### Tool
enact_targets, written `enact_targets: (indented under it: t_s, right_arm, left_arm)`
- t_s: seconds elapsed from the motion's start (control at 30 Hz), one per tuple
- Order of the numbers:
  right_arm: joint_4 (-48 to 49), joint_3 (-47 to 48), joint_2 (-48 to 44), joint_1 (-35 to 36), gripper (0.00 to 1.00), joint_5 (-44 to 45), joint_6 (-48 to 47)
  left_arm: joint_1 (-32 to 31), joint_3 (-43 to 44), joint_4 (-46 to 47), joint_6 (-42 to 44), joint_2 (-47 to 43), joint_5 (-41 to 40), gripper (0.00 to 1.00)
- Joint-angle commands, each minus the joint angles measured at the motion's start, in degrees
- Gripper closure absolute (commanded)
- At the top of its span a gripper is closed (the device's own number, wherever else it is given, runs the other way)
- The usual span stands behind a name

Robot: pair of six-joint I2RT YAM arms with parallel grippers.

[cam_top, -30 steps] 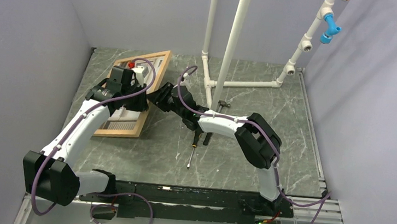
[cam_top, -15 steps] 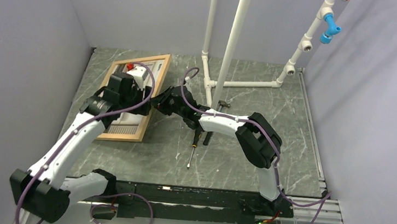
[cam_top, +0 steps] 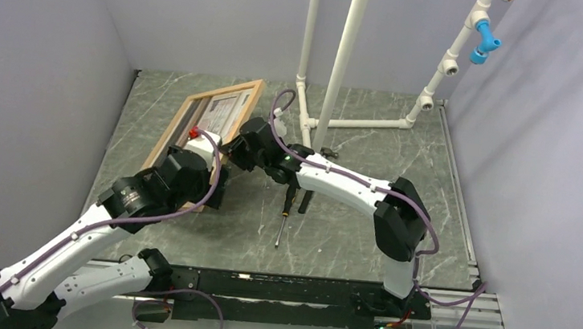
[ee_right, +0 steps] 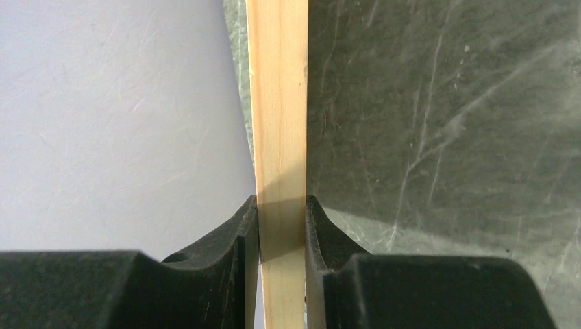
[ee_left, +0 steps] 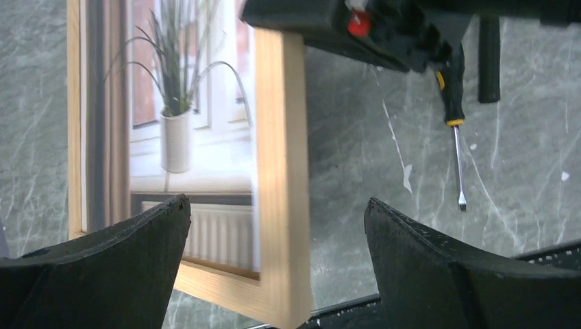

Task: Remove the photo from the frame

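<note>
The frame (cam_top: 256, 97), light wood, is tilted with its right rail raised off the table at the back left. The photo (cam_top: 224, 110) sits inside it; in the left wrist view the photo (ee_left: 185, 130) shows a plant in a white vase by a window. My right gripper (cam_top: 243, 148) is shut on the frame's right rail, and its wrist view shows both fingers pressed against the wood strip (ee_right: 279, 103), with the gripper (ee_right: 281, 200) around it. My left gripper (cam_top: 214, 183) is open wide near the frame's near corner (ee_left: 281, 274), holding nothing.
A screwdriver (cam_top: 286, 212) with a black and yellow handle lies on the marble table right of the frame, next to a second black-handled tool (cam_top: 303, 200). White pipes (cam_top: 338, 64) stand at the back. The side wall (cam_top: 39, 68) is close on the left.
My left gripper let go of the frame, opened wide and drew back toward the near edge. My right gripper kept its grip and lifted the frame's rail slightly, tilting it.
</note>
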Motion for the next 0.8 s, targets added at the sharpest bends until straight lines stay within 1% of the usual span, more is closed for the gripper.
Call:
enact_targets:
  t_s: [0.0,0.1,0.2,0.23,0.27,0.33,0.37,0.43,0.53,0.6,0.77]
  right_arm:
    - [-14.9,7.9,-2.7,0.9,1.00,6.9,4.2]
    - [-16.2,8.1,-3.2,1.2,1.00,6.8,5.0]
    - [-16.7,7.4,-4.4,1.8,1.00,7.5,6.0]
    - [-17.5,7.6,-4.6,1.9,1.00,7.8,6.4]
    - [-18.2,7.6,-4.9,1.9,1.00,8.0,6.8]
    - [-18.9,6.7,-5.5,2.0,1.00,8.4,8.1]
    - [-18.6,6.0,-5.9,2.0,1.00,8.5,8.6]
    - [-18.3,5.7,-6.2,2.0,1.00,8.3,9.3]
    - [-19.8,7.4,-5.3,2.1,1.00,7.7,9.3]
    - [-19.3,7.2,-5.4,2.0,1.00,7.3,9.5]
    - [-16.9,4.6,-6.8,2.1,1.00,7.0,10.0]
  left_arm:
    - [-6.8,-1.1,-2.0,-5.5,-1.8,-8.0,0.01]
    - [-10.6,-1.1,-3.2,-7.6,0.2,-12.9,0.01]
    - [-13.7,-0.6,-5.1,-9.7,4.4,-18.3,0.08]
    - [-14.2,0.1,-7.4,-11.7,6.0,-20.7,0.11]
    - [-14.6,0.8,-9.7,-14.1,7.2,-23.8,0.17]
    - [-14.9,1.6,-13.4,-18.1,9.6,-26.9,0.29]
    - [-15.3,1.8,-14.1,-18.8,10.6,-27.8,0.31]
    - [-16.8,2.0,-15.6,-20.6,12.3,-29.7,0.31]
    - [-17.4,2.0,-16.8,-21.7,13.5,-30.6,0.33]
    - [-17.6,1.8,-17.7,-22.9,13.6,-31.5,0.40]
    - [-17.6,-0.8,-15.3,-21.0,11.6,-31.0,0.57]
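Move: The near part of the frame's raised right bar lies about 5 cm below the open left hand and roughly 1 cm to its left. From that hand the photo's middle is some 13 cm ahead, 4 left and 7 below; the screwdriver lies about 22 cm right, nearly level, some 15 below. The right hand already pinches this bar; that near part is about 12 cm back from it, 3 left and 4 lower. Left hand sinks about 4 cm, rolling, half-closing around the frame's bar; right keeps pinching, easing back, right, up. ##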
